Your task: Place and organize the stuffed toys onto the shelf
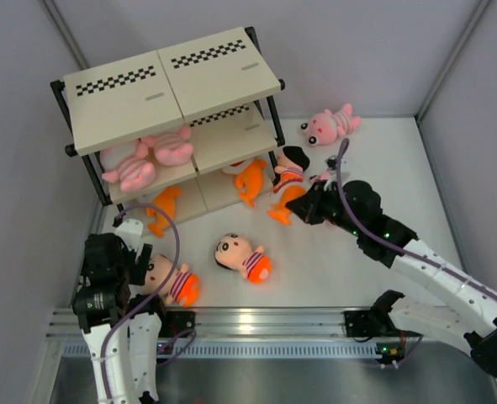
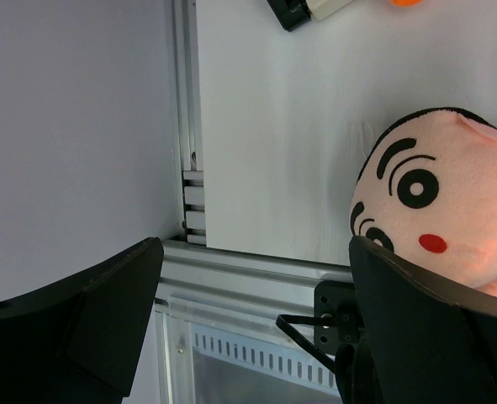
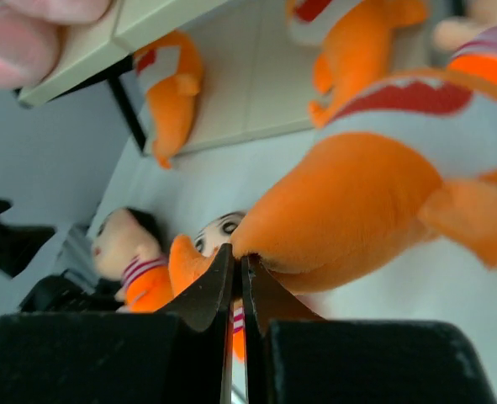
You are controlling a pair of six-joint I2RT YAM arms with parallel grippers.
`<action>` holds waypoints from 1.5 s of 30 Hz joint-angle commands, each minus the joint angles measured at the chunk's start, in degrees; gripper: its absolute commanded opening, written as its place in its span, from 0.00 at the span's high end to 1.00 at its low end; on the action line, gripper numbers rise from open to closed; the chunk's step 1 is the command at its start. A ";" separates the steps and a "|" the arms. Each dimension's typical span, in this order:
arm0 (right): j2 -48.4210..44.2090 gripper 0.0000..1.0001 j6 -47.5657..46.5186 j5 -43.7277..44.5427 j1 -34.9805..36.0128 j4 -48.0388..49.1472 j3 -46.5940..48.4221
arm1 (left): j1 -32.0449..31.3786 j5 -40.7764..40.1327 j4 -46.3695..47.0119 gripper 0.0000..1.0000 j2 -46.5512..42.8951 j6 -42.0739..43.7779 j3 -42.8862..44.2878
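Note:
The shelf [image 1: 122, 101] stands at the back left. Two pink striped animals [image 1: 147, 160] lie on its middle board. Two orange fish [image 1: 164, 209] [image 1: 250, 181] lie on the bottom board. My right gripper [image 1: 305, 206] is shut on the tail of a third orange fish [image 3: 357, 202], which is held high over the table by the shelf's right end, next to a doll [image 1: 292, 164]. My left gripper [image 2: 256, 295] is open and empty, with a doll's head [image 2: 437, 210] beside its right finger. Another doll [image 1: 241, 257] lies mid-table. A pink animal [image 1: 330, 124] lies at the back right.
Grey walls close in the white table on the left, back and right. An aluminium rail [image 1: 256, 320] runs along the near edge, just below my left gripper. The right arm's cable [image 1: 342, 181] arches above the wrist.

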 commanded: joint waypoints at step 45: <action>63.41 1.00 19.11 10.72 19.68 50.51 20.53 | -0.19 2.35 2.29 0.02 -2.15 1.89 2.61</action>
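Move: From my right hand, which already pinches an orange shark by its tail, the free spot on the lower shelf is about 14 cm ahead, 31 cm left and 17 cm down. The left shark lies some 40 cm left and 10 cm ahead of my hand, the right shark 15 cm left and 18 cm ahead; the boy doll on the table is 17 cm left and 5 cm back. From my left hand that spot is about 25 cm ahead, 15 cm right and 10 cm lower. I sweep the held shark left with my right hand, some 25 cm in all, first drawing back about 7 cm while turning counter-clockwise, then reaching forward again and sinking about 13 cm towards the gap on the lower shelf. The turn mostly unwinds as I go in, leaving the hand's left side slightly raised. My fingers stay shut on the tail. ##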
